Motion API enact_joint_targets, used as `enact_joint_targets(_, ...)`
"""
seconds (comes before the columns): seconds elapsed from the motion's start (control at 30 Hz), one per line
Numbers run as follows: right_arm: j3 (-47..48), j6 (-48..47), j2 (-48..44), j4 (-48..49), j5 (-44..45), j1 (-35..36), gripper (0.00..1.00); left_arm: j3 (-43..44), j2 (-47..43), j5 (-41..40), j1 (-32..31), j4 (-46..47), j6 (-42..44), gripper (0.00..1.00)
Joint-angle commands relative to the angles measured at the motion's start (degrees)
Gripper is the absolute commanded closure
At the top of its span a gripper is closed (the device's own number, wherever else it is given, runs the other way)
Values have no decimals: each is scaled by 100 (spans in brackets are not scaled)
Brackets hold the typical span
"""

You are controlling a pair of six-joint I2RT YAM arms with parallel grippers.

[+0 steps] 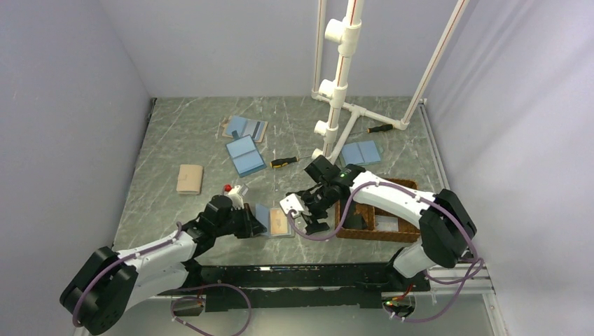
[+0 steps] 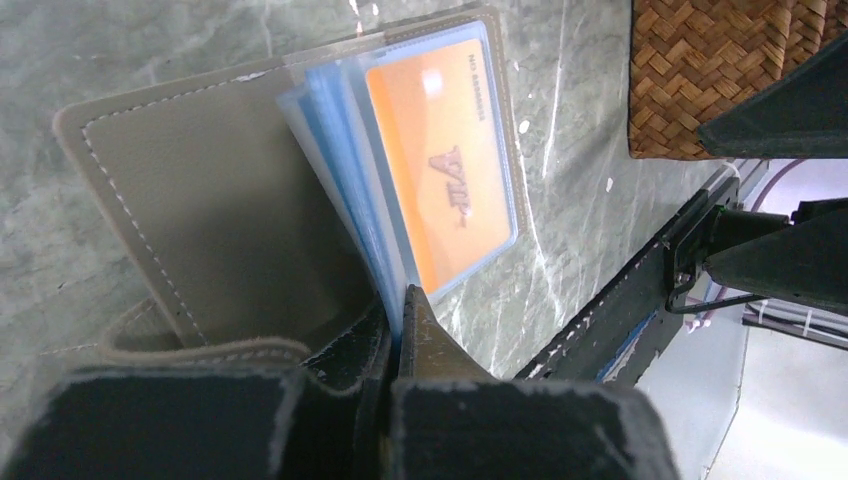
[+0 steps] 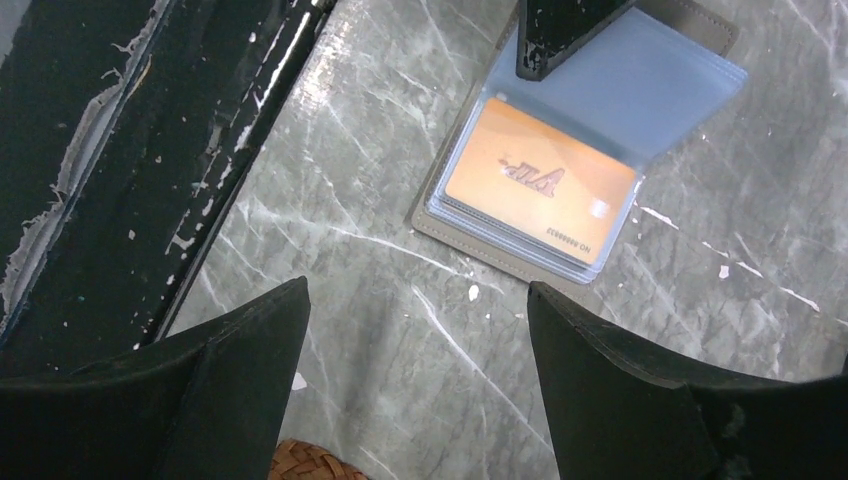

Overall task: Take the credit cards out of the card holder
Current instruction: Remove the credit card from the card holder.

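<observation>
The card holder [image 1: 277, 222] lies open on the marble table near the front edge, tan cover [image 2: 220, 210] underneath and light blue sleeves fanned up. An orange credit card [image 2: 440, 160] shows in the top sleeve, also in the right wrist view [image 3: 540, 185]. My left gripper [image 2: 400, 305] is shut on the edge of the blue sleeves at the holder's left side [image 1: 253, 224]. My right gripper [image 3: 418, 300] hovers open just right of the holder [image 1: 313, 225], with only bare table between its fingers. Any other cards are hidden in the sleeves.
A brown wicker tray [image 1: 378, 229] stands to the right of the right gripper. Further back lie other blue holders [image 1: 245, 155] [image 1: 361, 152], a tan wallet [image 1: 190, 178], two screwdrivers [image 1: 285, 162] [image 1: 378, 128] and a white pipe frame [image 1: 340, 84]. The black base rail [image 3: 120, 160] runs along the near edge.
</observation>
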Motion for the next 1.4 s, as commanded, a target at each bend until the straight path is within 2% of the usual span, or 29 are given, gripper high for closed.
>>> enact_joint_targets(0.0, 208, -68, 39, 96, 41, 25, 18, 50, -79, -386, 16, -296, -180, 100)
enact_joint_targets(0.3, 164, 504, 205, 538, 315, 110, 20, 384, 445, -563, 12, -749, -385, 99)
enact_joint_targets(0.5, 164, 922, 277, 851, 571, 191, 23, 533, 290, -634, 11, -1153, -463, 97)
enact_joint_targets(0.67, 155, 1238, 360, 1098, 718, 265, 28, 591, -12, -783, 11, -1563, -569, 86)
enact_joint_targets(0.8, 187, 1783, 461, 1486, 976, 324, 36, 605, -182, -917, 11, -1786, -654, 81)
enact_joint_targets(0.97, 240, 2261, 621, 1761, 1057, 388, 51, 760, -243, -1115, 11, -2148, -664, 71)
enact_joint_targets(1.13, 318, 2569, 824, 1886, 1049, 488, 59, 964, -309, -1482, 11, -2691, -779, 67)
enact_joint_targets(1.37, 480, 3389, 1126, 2222, 1192, 500, 76, 1254, -732, -1937, 11, -3548, -792, 59)
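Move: Some 7 cm to the right hand's left, 2 cm ahead and 7 cm below lies the orange credit card in its clear sleeve; the blue sleeves stand about 5 cm farther left, level with the card. The wicker basket's middle is roughly 25 cm right and 6 cm ahead of the right hand. For the left hand, the card is about 5 cm right, 3 cm ahead and 2 cm down; the blue sleeves reach from its pinched tips, middle 3 cm ahead and 1 cm right. Closing its fingers from wide open to about a third, the right hand goes some 5 cm left, 3 cm forward and 3 cm down towards the card, turning about 20 degrees clockwise; no touch is visible. The left hand, still pinching the blue sleeves, first sinks slightly, then opens and draws off about 4 cm left, twisting counter-clockwise. ##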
